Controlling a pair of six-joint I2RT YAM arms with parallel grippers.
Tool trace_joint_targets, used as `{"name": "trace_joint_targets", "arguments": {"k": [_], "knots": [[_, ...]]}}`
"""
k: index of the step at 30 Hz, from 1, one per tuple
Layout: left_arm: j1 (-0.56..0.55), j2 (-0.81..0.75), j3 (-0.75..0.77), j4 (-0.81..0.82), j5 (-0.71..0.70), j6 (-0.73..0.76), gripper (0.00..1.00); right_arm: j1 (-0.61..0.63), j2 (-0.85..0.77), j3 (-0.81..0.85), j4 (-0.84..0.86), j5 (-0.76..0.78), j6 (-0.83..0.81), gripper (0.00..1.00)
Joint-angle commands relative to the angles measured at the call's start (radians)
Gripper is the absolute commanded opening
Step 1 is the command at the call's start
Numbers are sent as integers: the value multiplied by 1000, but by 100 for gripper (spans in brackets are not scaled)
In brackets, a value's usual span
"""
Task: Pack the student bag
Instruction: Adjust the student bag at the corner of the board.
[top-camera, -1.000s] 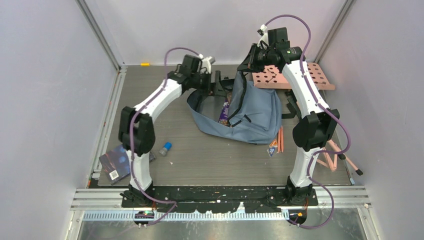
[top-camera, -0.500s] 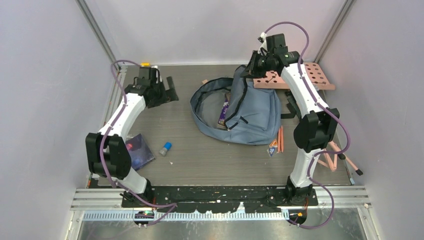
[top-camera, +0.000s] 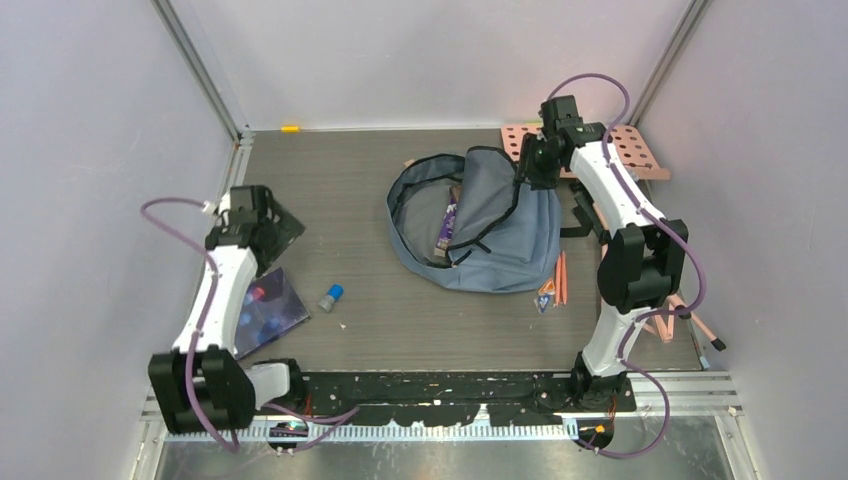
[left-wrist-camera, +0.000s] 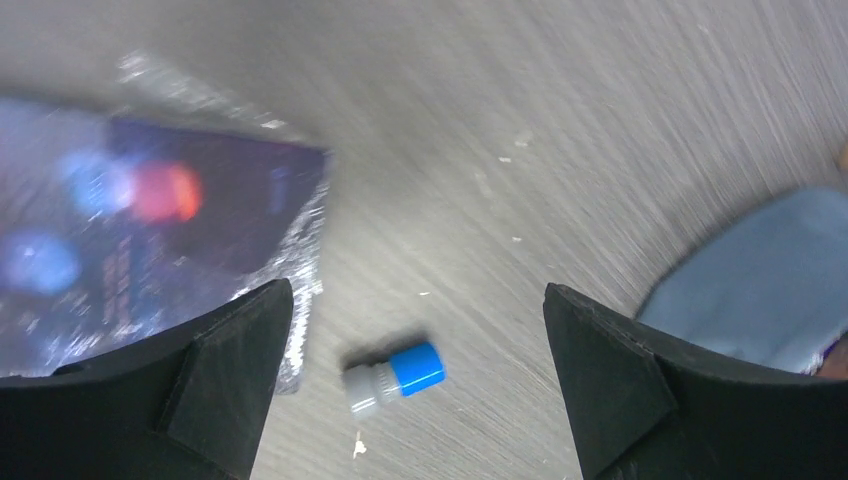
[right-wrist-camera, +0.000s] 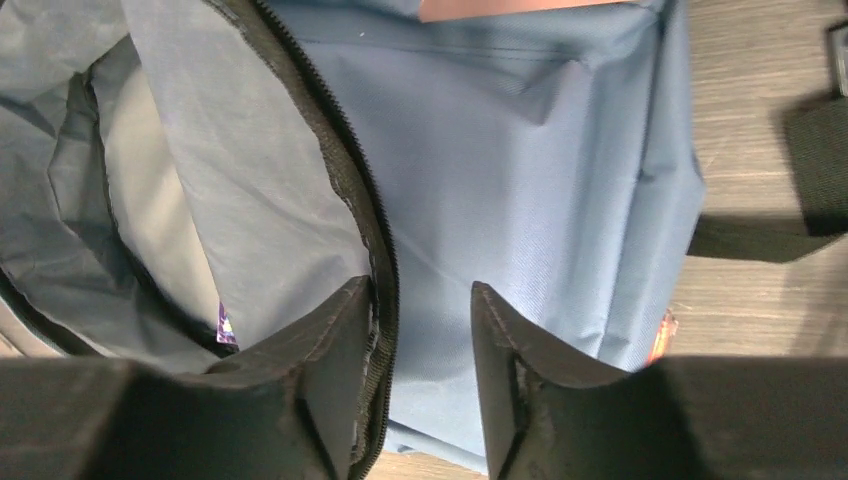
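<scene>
The student bag (top-camera: 500, 225) is a grey-blue backpack lying at the back middle of the table, its main zipper wide open and a purple packet (top-camera: 450, 222) inside. My right gripper (top-camera: 525, 170) hovers over the bag's far edge. In the right wrist view the right gripper (right-wrist-camera: 420, 290) is open, with the bag's zipper edge (right-wrist-camera: 375, 240) lying against the left finger and blue fabric (right-wrist-camera: 520, 150) showing in the gap. My left gripper (top-camera: 272, 226) is far left, and in its wrist view this gripper (left-wrist-camera: 415, 290) is wide open and empty above the table.
A dark glossy book (top-camera: 265, 305) (left-wrist-camera: 150, 220) lies at the left, a small blue-capped bottle (top-camera: 331, 297) (left-wrist-camera: 395, 375) beside it. A pink pegboard (top-camera: 620, 150) stands behind the bag. Orange pencils (top-camera: 560, 278) lie at its near right, pink sticks (top-camera: 680, 320) at the right edge.
My left arm swung from the bag's opening to the left side above the book and opened fully. The right gripper lowered the bag's raised edge and opened; the bag settled flatter.
</scene>
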Motion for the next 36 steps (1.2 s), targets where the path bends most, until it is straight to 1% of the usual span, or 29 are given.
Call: {"name": "trace_joint_targets", "arguments": {"k": [1,3,5,7,9,10,13,14,16,20,24,26,30,33,36], "knots": [[102,-178,-127,-97,-148,-230,100,4,-97,81,41,128,-59,67],[130,-257,-175,-176,-239,-304,100,3,-94,118,63,136,-66,90],[155,-333,-214,-232,-295,-373,100,2,-89,170,92,106,-68,94],[189,-373,-239,-228,-286,-374,100,-3,-74,208,121,53,-44,95],[235,-377,-255,-206,-264,-334,100,-14,-47,254,134,-22,-11,95],[273,-365,-257,-202,-248,-309,100,-22,-36,268,143,-44,4,95],[417,-298,-234,-185,-178,-190,100,-46,12,311,173,-180,94,96],[454,-272,-218,-183,-181,-147,100,-48,18,316,182,-211,109,96],[519,-220,-195,-175,-217,-69,100,-49,24,316,198,-228,135,97],[675,-121,-163,-147,-217,16,100,-50,19,304,198,-224,154,97],[714,-105,-147,-79,-258,98,100,-50,7,294,184,-227,125,98],[745,-79,-154,-44,-255,137,100,-50,-1,293,171,-224,102,98],[790,-4,-179,39,-147,191,100,-49,-27,273,150,-201,48,99],[830,52,-189,104,-41,240,100,-50,-48,270,125,-172,11,99],[843,95,-199,185,34,280,100,-50,-64,258,114,-154,-16,99]]}}
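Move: The student bag's zipped flap edge stands right beside the right hand's left finger, some 2 cm left of the hand and 1 cm below it. The bag's open mouth is about 18 cm left and 6 cm back, and the pink holed board is 10 cm right and 6 cm ahead. From the left hand, the dark book lies roughly 14 cm back, 3 cm left and 14 cm down, and the blue-capped bottle 11 cm back and 9 cm right. The right fingers, already half parted at the flap's zipped edge, spread wide and come free as that hand lifts some 12 cm and eases 6 cm forward, tilting its fingertips up. The open left hand sweeps back over the dark book, then on to the left past it, about 25 cm in all and sinking, while turning 40 degrees counter-clockwise. ##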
